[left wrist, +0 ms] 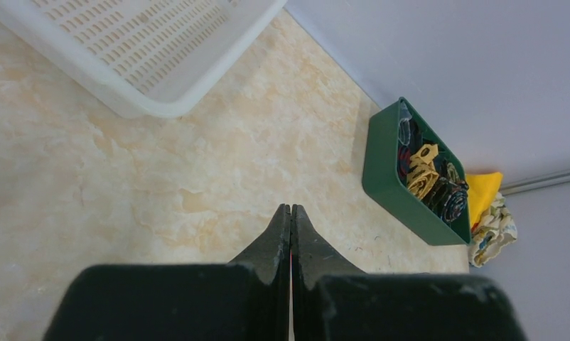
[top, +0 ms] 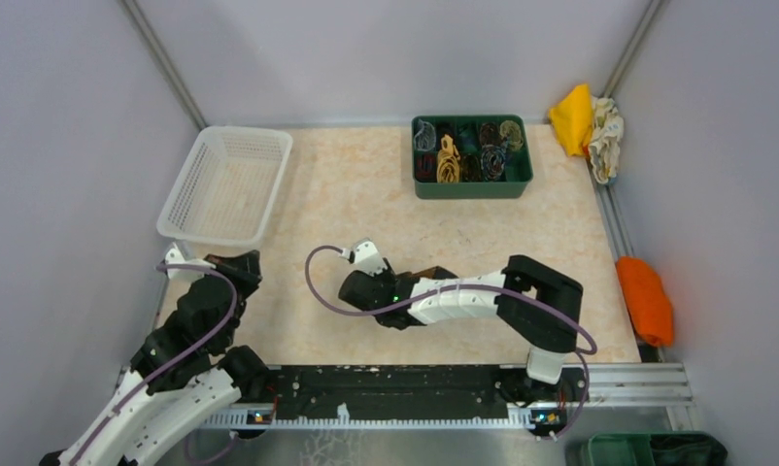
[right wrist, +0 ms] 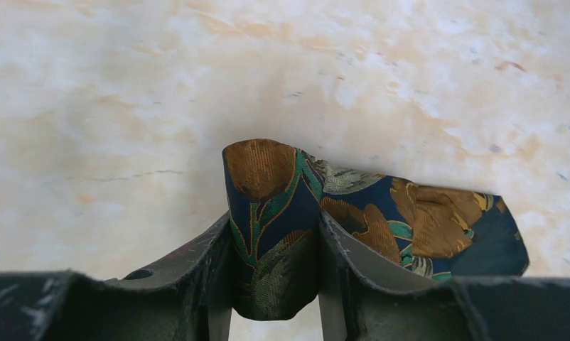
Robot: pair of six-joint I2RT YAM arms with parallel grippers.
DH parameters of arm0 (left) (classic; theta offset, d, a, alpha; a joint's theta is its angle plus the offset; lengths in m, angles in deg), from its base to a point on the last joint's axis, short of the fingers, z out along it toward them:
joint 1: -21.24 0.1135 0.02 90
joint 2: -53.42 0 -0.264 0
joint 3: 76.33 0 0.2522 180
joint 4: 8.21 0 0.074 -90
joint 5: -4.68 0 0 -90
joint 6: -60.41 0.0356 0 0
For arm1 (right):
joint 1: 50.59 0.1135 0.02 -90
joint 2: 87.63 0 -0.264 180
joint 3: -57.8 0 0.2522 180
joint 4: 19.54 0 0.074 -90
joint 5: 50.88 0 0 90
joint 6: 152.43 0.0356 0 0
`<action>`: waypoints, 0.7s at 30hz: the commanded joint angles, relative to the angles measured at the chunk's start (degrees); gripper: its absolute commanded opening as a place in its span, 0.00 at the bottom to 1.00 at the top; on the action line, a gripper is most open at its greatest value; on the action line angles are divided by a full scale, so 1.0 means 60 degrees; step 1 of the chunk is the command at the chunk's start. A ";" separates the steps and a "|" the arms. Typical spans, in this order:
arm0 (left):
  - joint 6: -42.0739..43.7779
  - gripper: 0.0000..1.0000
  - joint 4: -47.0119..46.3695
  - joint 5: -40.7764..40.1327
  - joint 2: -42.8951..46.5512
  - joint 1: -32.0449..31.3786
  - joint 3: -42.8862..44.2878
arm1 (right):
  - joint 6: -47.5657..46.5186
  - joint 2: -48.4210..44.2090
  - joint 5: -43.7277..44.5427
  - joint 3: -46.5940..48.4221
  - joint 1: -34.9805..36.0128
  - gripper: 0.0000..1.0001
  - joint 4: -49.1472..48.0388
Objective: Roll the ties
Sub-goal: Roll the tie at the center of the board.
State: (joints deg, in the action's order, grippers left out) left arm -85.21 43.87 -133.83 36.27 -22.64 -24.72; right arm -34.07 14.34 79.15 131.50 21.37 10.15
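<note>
A dark blue tie [right wrist: 268, 177] with brown-gold and green blotches lies folded on the marble tabletop, seen in the right wrist view. My right gripper [right wrist: 274, 217] is shut on its folded end, and both fingers press the fabric; the rest trails to the right [right wrist: 438, 227]. From above, the right gripper [top: 366, 286] covers the tie near the table's middle front. My left gripper [top: 240, 264] is shut and empty, fingertips [left wrist: 291, 209] pressed together above bare tabletop. Several rolled ties [top: 468, 150] sit in a green bin [top: 471, 187] at the back.
A white slotted basket [top: 225, 184] stands at the back left, close to the left gripper. Yellow [top: 572, 116] and patterned [top: 607, 136] cloths lie at the back right corner, and an orange cloth [top: 645, 299] along the right edge. Purple cables loop over both arms.
</note>
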 commanded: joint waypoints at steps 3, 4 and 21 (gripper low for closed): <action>0.0129 0.00 0.0059 -0.0174 0.0144 0.0018 0.0670 | -0.0349 -0.0981 -0.2923 -0.0310 -0.0205 0.39 -0.3136; 0.0204 0.00 0.0018 -0.0175 0.0137 0.0018 0.0710 | -0.0294 -0.0975 -0.3422 -0.0277 -0.0237 0.39 -0.3362; 0.1346 0.00 -0.1931 0.0567 -0.1230 0.0018 0.0776 | 0.4531 0.0651 -1.0253 -0.2707 -0.2454 0.39 -1.0623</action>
State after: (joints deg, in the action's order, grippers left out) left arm -79.35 37.12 -132.17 31.22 -22.64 -21.00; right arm -17.28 14.85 27.92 118.96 9.28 -36.45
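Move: The right fingers already hold the rolled end of the tie, a few centimetres above the board; its unrolled tail runs off to their right, its middle about 8 cm away, 1 cm farther out and 2 cm lower. The green organizer stands about 30 cm ahead and 22 cm to the right, the white basket some 24 cm ahead and 35 cm to the left. From the left hand, the roll lies about 20 cm to the right, 1 cm ahead and 20 cm below. Keeping its pinch on the rolled end, the right hand carries the tie about 11 cm left over open board, rising some 4 cm, easing back around 3 and sinking slightly at the end. The wrist rolls hard meanwhile, left side up, by roughly 60 degrees in all, bringing the fingers from forward-and-down to pointing mostly left. The empty left hand, shut, lifts about 3 cm, then drifts slightly right and forward. ##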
